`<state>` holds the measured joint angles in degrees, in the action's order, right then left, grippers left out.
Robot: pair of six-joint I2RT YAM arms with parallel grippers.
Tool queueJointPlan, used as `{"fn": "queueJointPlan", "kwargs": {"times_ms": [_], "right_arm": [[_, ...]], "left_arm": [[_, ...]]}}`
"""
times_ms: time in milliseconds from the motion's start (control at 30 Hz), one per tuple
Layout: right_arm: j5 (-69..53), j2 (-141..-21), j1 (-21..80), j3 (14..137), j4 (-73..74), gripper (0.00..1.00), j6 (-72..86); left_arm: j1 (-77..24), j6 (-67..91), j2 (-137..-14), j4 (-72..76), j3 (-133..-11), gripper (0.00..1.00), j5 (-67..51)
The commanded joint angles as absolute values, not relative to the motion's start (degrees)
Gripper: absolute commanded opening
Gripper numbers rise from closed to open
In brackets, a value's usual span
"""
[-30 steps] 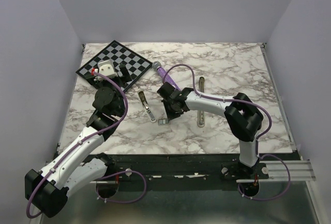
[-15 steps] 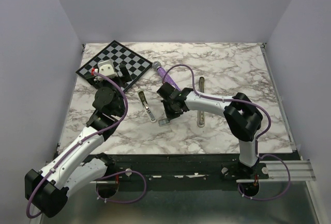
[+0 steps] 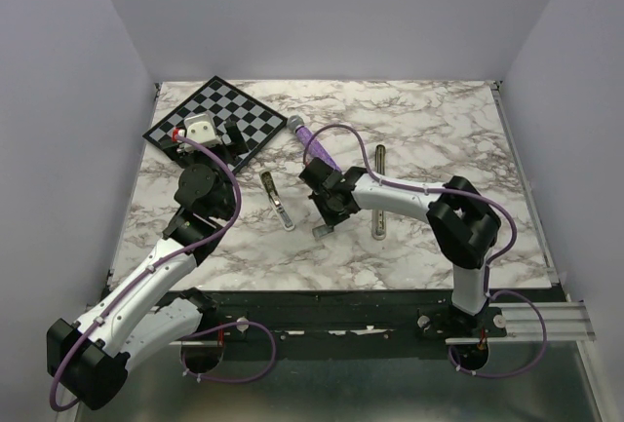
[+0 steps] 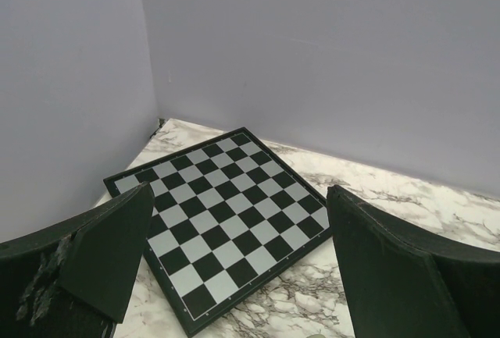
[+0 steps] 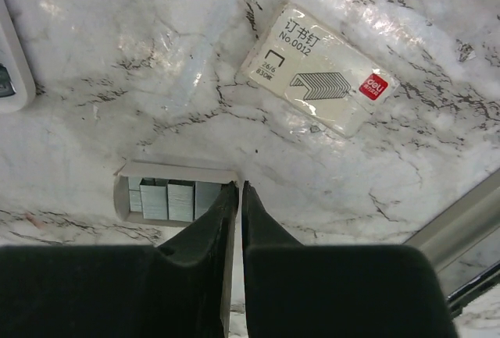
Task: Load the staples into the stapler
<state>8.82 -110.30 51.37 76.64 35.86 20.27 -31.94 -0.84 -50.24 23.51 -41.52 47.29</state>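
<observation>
Silver-grey staples (image 5: 167, 200) lie in blocks inside a small cream tray (image 5: 176, 172) on the marble. My right gripper (image 5: 238, 190) is shut on that tray's end wall, one finger inside and one outside. From above, the tray (image 3: 321, 230) shows just below the right gripper (image 3: 328, 219). Two opened staplers lie flat, one (image 3: 277, 200) to its left and one (image 3: 378, 194) to its right. My left gripper (image 4: 234, 275) hangs open and empty over the chessboard (image 4: 226, 221), far from the staples.
A cream staple box sleeve (image 5: 316, 69) with a red label lies beyond the tray. Stapler parts cross the right wrist view's left edge (image 5: 11, 65) and lower right corner (image 5: 457, 229). A purple pen-like object (image 3: 310, 139) lies behind the right gripper. The chessboard (image 3: 249, 115) fills the far left corner.
My right gripper has closed on the tray's end wall and shifted a little to the right, dragging the tray with it. The left arm has not moved.
</observation>
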Motion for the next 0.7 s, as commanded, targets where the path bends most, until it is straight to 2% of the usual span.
{"fn": "queueJointPlan", "kwargs": {"times_ms": [0,67,133,433,667], "right_arm": [[12.5,-107.8,51.2,76.4,39.9,0.22,16.6],[12.7,-106.4,51.2,77.7,41.1,0.34,16.8],[12.3,-105.6,51.2,78.7,42.2,0.38,16.8],[3.3,-105.7,51.2,81.0,41.7,0.38,19.3],[2.1,-108.0,51.2,81.1,41.2,0.36,20.0]], "left_arm": [[-31.7,-1.1,-49.5,24.6,-40.9,0.99,46.7],[-31.7,-1.1,-49.6,24.6,-40.9,0.99,46.7],[-31.7,-1.1,-49.6,24.6,-40.9,0.99,46.6],[-31.7,-1.2,-49.6,24.7,-40.9,0.99,46.6],[-31.7,-1.1,-49.6,24.7,-41.0,0.99,46.4]]}}
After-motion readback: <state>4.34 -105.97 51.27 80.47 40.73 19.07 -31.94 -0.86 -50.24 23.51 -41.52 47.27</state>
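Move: The staple tray lies right at the right hand's fingertips: its middle is about 2 cm left, 1 cm back and 1 cm below. The staple box is roughly 6 cm straight ahead of that hand. The small open stapler's middle is about 12 cm left and 6 cm ahead, the long open stapler's some 10 cm right and 8 cm ahead. From the idle left hand the tray is about 21 cm right, 7 cm back and 33 cm down. Part the right fingers from nearly shut to a bit over a third open at the staple tray's right end, easing about 1 cm further right as they spread. Then come free of the tray and rise roughly 4.5 cm, swinging back left some 2.5 cm, so that the open tips hang above the tray's near side, pointing down. ##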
